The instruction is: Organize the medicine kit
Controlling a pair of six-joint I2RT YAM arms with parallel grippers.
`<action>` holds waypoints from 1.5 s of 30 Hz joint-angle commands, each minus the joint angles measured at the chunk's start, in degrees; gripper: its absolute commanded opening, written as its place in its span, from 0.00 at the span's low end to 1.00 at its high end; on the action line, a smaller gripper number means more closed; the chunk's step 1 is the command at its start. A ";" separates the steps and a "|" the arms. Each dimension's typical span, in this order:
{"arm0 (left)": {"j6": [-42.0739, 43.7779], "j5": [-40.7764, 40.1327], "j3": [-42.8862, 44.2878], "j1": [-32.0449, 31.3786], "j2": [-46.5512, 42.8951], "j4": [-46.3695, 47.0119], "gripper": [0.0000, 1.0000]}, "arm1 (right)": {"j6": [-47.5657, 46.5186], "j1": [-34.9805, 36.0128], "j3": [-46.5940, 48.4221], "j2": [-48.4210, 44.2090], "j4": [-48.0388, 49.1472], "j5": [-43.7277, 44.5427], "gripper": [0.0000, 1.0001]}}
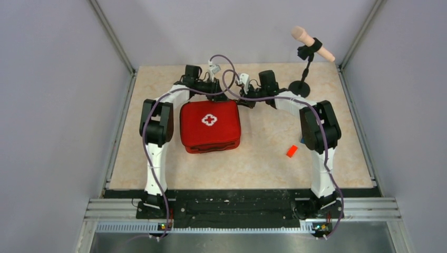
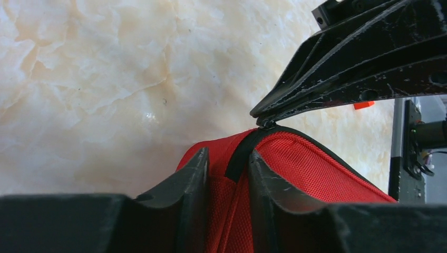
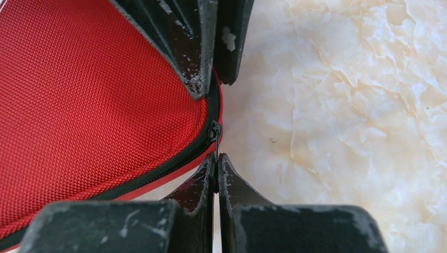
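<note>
The red medicine kit lies zipped on the table, its white cross up. Both grippers meet at its far right corner. My left gripper has its fingers closed around the kit's red fabric edge and a black strap; the left gripper holds that edge between its pads. My right gripper is shut on the thin zipper pull at the kit's corner. The right gripper stands just right of the left one.
A small red block lies on the table to the right of the kit, near the right arm. A microphone on a black stand is at the back right. Grey walls close in the table on three sides.
</note>
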 commanded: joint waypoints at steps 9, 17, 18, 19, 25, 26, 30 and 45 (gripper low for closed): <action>7.87 2.10 0.69 -1.09 2.65 -10.37 0.00 | -6.79 1.70 -5.81 -8.17 0.57 3.69 0.00; 8.62 1.21 -0.52 0.76 0.72 -10.45 0.00 | -16.79 1.21 -15.06 -18.10 -3.78 7.53 0.00; 8.51 0.97 -0.79 0.90 0.55 -10.39 0.00 | -17.58 1.24 -15.94 -19.15 -4.50 7.77 0.00; 8.18 0.87 -1.00 0.99 0.34 -10.25 0.00 | -18.06 1.17 -16.94 -20.08 -4.93 8.12 0.00; -0.08 0.39 -5.47 2.96 -1.12 -1.38 0.00 | -17.56 1.25 -24.53 -24.67 -4.98 8.68 0.00; -2.63 0.52 -6.31 3.38 -1.35 0.72 0.00 | -16.35 1.25 -25.51 -25.25 -4.84 8.36 0.00; -9.40 0.37 -9.27 4.73 -2.60 7.83 0.00 | -10.64 2.64 -30.50 -28.53 -3.00 7.55 0.00; -22.12 -16.14 -18.14 12.74 -8.44 22.40 0.00 | -5.35 6.42 -36.20 -38.54 -10.57 5.55 0.00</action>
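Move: The medicine kit's far edge, close to its far right corner, already lies between the left gripper's parted fingers. The zipper pull, still pinched by the right gripper, is about 5 cm to the left hand's right and 1 cm nearer. From the right hand, the kit's near right corner lies some 19 cm straight back, the white cross about 10 cm back and 12 cm left, and the red block roughly 23 cm back and 21 cm right. Shut the left gripper on the kit's far edge and keep that pinch, easing the edge back about 5 cm, then forward again and left while turning the hand counter-clockwise. Keep the zipper pull pinched in the right gripper and draw it back some 16 cm and a little right, along the kit's right side to the near right corner. ##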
